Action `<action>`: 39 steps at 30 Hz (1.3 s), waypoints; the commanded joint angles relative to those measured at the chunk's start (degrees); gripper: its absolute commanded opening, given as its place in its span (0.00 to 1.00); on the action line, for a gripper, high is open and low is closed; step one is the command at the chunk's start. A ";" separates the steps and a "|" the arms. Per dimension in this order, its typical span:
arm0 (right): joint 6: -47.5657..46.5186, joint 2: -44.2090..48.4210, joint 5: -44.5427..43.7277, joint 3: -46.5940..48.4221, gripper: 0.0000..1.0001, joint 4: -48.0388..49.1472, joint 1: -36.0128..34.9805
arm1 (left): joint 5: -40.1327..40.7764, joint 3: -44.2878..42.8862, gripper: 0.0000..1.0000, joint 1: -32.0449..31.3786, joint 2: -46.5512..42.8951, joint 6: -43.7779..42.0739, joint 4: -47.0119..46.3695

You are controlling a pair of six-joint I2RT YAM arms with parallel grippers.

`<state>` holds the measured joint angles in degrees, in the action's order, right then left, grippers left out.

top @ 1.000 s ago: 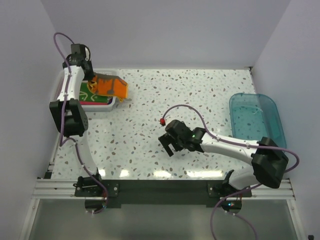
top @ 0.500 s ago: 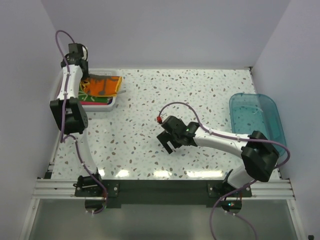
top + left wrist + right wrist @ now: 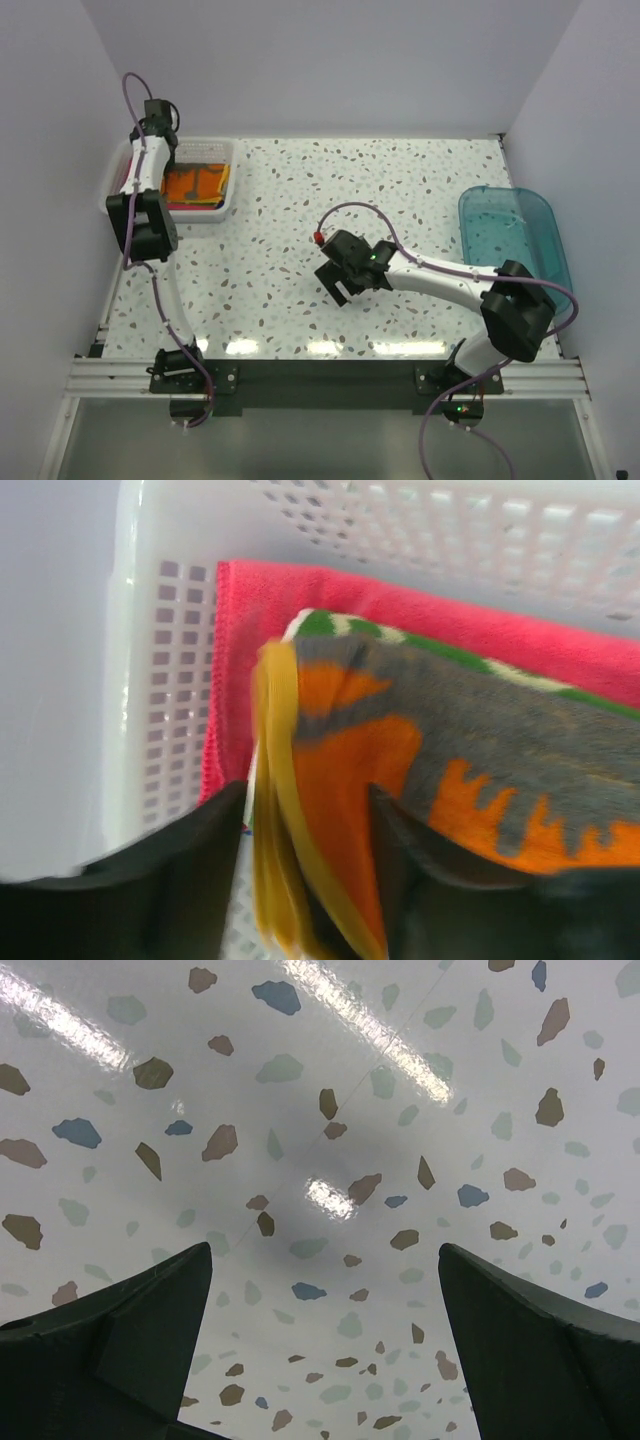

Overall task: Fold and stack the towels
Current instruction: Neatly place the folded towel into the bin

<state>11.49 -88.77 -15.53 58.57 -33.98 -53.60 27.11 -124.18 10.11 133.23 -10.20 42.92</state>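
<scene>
An orange towel with grey patterns and yellow trim (image 3: 197,184) lies on top of the stack in the white slotted basket (image 3: 205,144) at the far left. In the left wrist view this orange towel (image 3: 520,750) rests on a green patterned towel (image 3: 440,652) and a pink towel (image 3: 400,605). My left gripper (image 3: 308,820) hangs over the basket's left end, jaws parted. The towel's orange and yellow folded edge stands between them, with a gap beside the left finger. My right gripper (image 3: 335,285) hovers wide open over bare table mid-scene, nothing between its fingers (image 3: 150,1310).
A clear blue plastic tub (image 3: 510,240) stands at the table's right edge. The basket's slotted wall (image 3: 170,680) is close to the left of my left fingers. Speckled tabletop (image 3: 330,1110) lies under the right gripper.
The left gripper carried the grey and orange towel from over the basket's right rim down into the basket, and its jaws have parted. The right arm shifted slightly left.
</scene>
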 commanded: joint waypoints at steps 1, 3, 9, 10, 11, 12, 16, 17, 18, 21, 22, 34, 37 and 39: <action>0.20 0.53 -1.26 1.81 0.99 -1.71 0.17 | 7.77 0.78 0.63 0.70 0.89 -0.27 -4.24; 0.38 0.70 -1.61 1.90 0.99 -1.79 0.17 | 11.97 0.87 0.79 0.79 0.89 0.70 -4.86; 2.83 2.28 -7.13 2.87 0.99 -3.55 0.87 | 14.82 -0.27 0.98 1.32 -3.40 5.79 -4.34; 4.23 3.07 -8.19 2.96 0.99 -3.90 1.13 | 13.59 -0.36 0.98 1.14 -4.55 7.45 -2.94; 5.12 3.60 -9.33 3.04 0.99 -4.17 2.09 | 11.84 0.60 1.00 1.14 -5.86 11.65 -2.32; 5.91 4.21 -10.74 3.31 0.99 -4.86 2.62 | 6.60 1.56 1.00 1.14 -9.27 13.34 -2.05; 9.68 9.13 -16.10 3.66 0.99 -6.62 6.66 | -9.42 16.65 1.00 -0.61 -23.86 16.61 -11.49; 9.96 11.32 -17.07 3.83 0.99 -7.06 8.67 | -11.80 24.26 1.00 -1.83 -30.68 17.05 -13.80; 10.05 12.30 -17.77 4.27 0.99 -7.94 9.91 | -16.78 27.73 1.00 -2.37 -33.97 17.92 -15.65; 11.27 16.50 -19.98 5.68 0.99 -10.13 14.83 | -29.34 39.95 1.00 -3.08 -46.71 23.89 -21.02; 11.80 17.74 -19.98 5.77 0.99 -10.41 15.98 | -32.18 43.11 1.00 -3.16 -49.79 25.13 -24.34; 16.13 45.24 -26.66 0.77 0.99 -14.27 19.94 | -25.64 70.64 1.00 -4.31 -99.10 33.40 -14.55; 13.49 52.98 -26.49 -2.40 0.99 -13.40 19.85 | -18.88 71.01 1.00 -5.96 -107.20 33.75 -6.58; 11.90 58.96 -25.61 -5.20 0.99 -10.95 19.85 | -14.13 71.09 1.00 -7.81 -109.67 34.72 -3.20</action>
<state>25.45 -34.09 -39.86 56.80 -46.63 -33.74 4.49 -53.69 4.32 24.97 22.20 31.48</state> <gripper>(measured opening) 0.986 0.997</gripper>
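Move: The left hand is down in the white bin at the left end of the folded orange-and-grey towel, whose middle lies some 11 cm to its right, 2 cm ahead and slightly below. The bin's middle is about 8 cm right, 3 cm ahead and 4 cm below; the red towel's is 9 cm right, 2 cm ahead, 5 cm down. From the empty right hand the orange towel is roughly 44 cm left and 32 cm ahead; the empty teal bin is 39 cm right, 12 cm ahead. Edging about 3 cm left and slightly back, the left hand spreads its already half-open fingers wide to let go of the towel's end, then climbs out of the bin, swinging right and drawing back some 30 cm as its fingertips tip up. The right hand, open and empty, rises and travels right, closer to the teal bin, turning clockwise and tipping up. ##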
